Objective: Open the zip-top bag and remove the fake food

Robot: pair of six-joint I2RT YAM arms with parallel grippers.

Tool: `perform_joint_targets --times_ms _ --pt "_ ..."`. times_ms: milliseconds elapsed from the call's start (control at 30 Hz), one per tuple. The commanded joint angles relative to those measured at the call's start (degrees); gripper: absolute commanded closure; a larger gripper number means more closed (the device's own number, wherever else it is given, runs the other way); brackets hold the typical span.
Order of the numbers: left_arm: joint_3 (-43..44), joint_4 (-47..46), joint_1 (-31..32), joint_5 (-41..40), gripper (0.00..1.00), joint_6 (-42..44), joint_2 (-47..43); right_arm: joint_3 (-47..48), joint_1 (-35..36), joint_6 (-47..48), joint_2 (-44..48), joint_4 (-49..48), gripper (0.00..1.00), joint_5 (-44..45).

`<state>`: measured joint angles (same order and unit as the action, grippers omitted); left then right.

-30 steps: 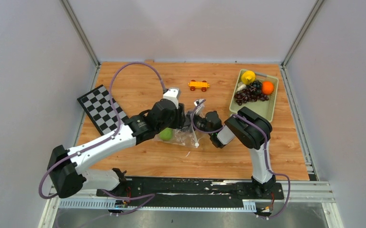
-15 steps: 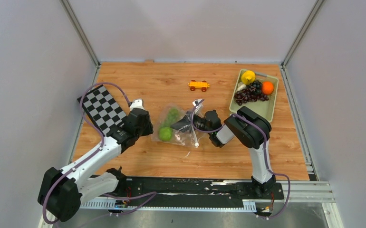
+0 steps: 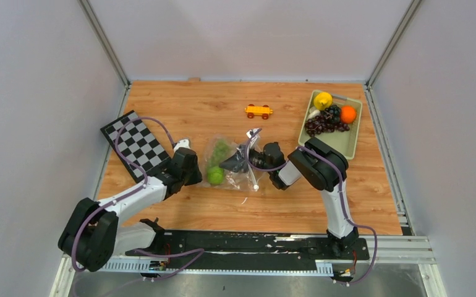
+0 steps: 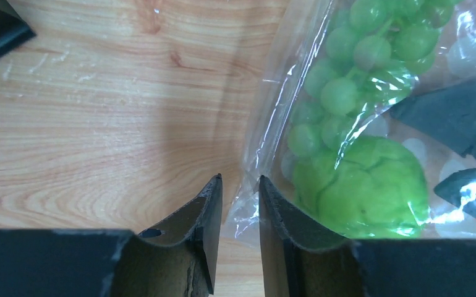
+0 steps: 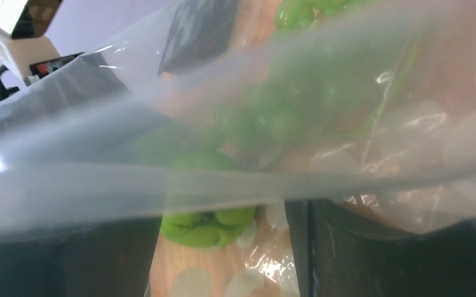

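The zip-top bag (image 3: 238,176) lies in the middle of the table, its mouth toward the right. Inside it are fake food pieces: a green grape bunch (image 3: 222,150) (image 4: 359,49) and a round green leafy piece (image 3: 216,176) (image 4: 362,185). My left gripper (image 3: 193,170) (image 4: 240,185) is low at the bag's left edge. Its jaws stand a narrow gap apart, with the bag's crinkled corner (image 4: 248,210) between them. My right gripper (image 3: 232,164) (image 5: 220,238) reaches in through the bag's mouth and is open, fingers (image 5: 378,253) spread under the white zip strip (image 5: 161,192). The green leafy piece (image 5: 208,226) lies ahead of them.
A pale green tray (image 3: 347,145) at the back right holds a lemon (image 3: 323,99), an orange (image 3: 348,114), purple grapes (image 3: 323,124) and a white mushroom (image 3: 313,113). An orange-yellow toy car (image 3: 258,111) sits behind the bag. A checkerboard (image 3: 133,141) lies at the left.
My left arm drew back from over the bag to the left, then came in low at the bag's left edge with its jaws narrowing. The right jaws spread wider inside the bag.
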<state>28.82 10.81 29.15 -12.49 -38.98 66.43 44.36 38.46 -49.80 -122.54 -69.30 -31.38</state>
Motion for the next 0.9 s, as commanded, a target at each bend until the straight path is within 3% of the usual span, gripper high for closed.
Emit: perform_joint_targets --times_ms 0,400,667,867 --pt "-1.8 -5.0 -0.3 0.9 0.66 -1.9 2.0 2.5 0.7 0.8 -2.1 -1.1 0.29 -2.5" --pt "-2.8 -12.0 -0.3 4.6 0.75 -2.2 11.3 5.7 2.4 3.5 -2.6 4.8 0.27 -5.6" --pt "-3.2 -13.5 -0.2 4.3 0.87 -2.6 13.7 7.1 2.4 14.7 2.2 20.9 0.25 -7.9" --pt "-3.0 -13.7 -0.2 4.2 0.91 -2.5 14.2 7.5 2.4 16.3 1.9 22.9 0.27 -6.5"
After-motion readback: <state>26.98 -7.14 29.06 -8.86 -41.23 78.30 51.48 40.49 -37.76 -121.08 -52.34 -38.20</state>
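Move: The bag's closed left edge, where the left fingers will shut, lies about 2 cm ahead of the left hand, 2 cm to its right and 3 cm below. The green pepper inside is about 5 cm right and 1 ahead of that hand, the green grapes roughly 6 right and 9 ahead. From the right hand, already inside the bag, the pepper is some 4 cm left, 2 back and slightly lower; the grapes are 2 left and 5 ahead. Down first by about 2 cm, then level forward and to the right by some 4 cm, the left hand slides in at the bag's closed edge and shuts its fingers, pinching the plastic close to the table. The right hand, its fingers still wide open in the bag, reaches left about 2 cm towards the green pepper, then eases back, dips slightly and turns some 10 degrees counter-clockwise. ##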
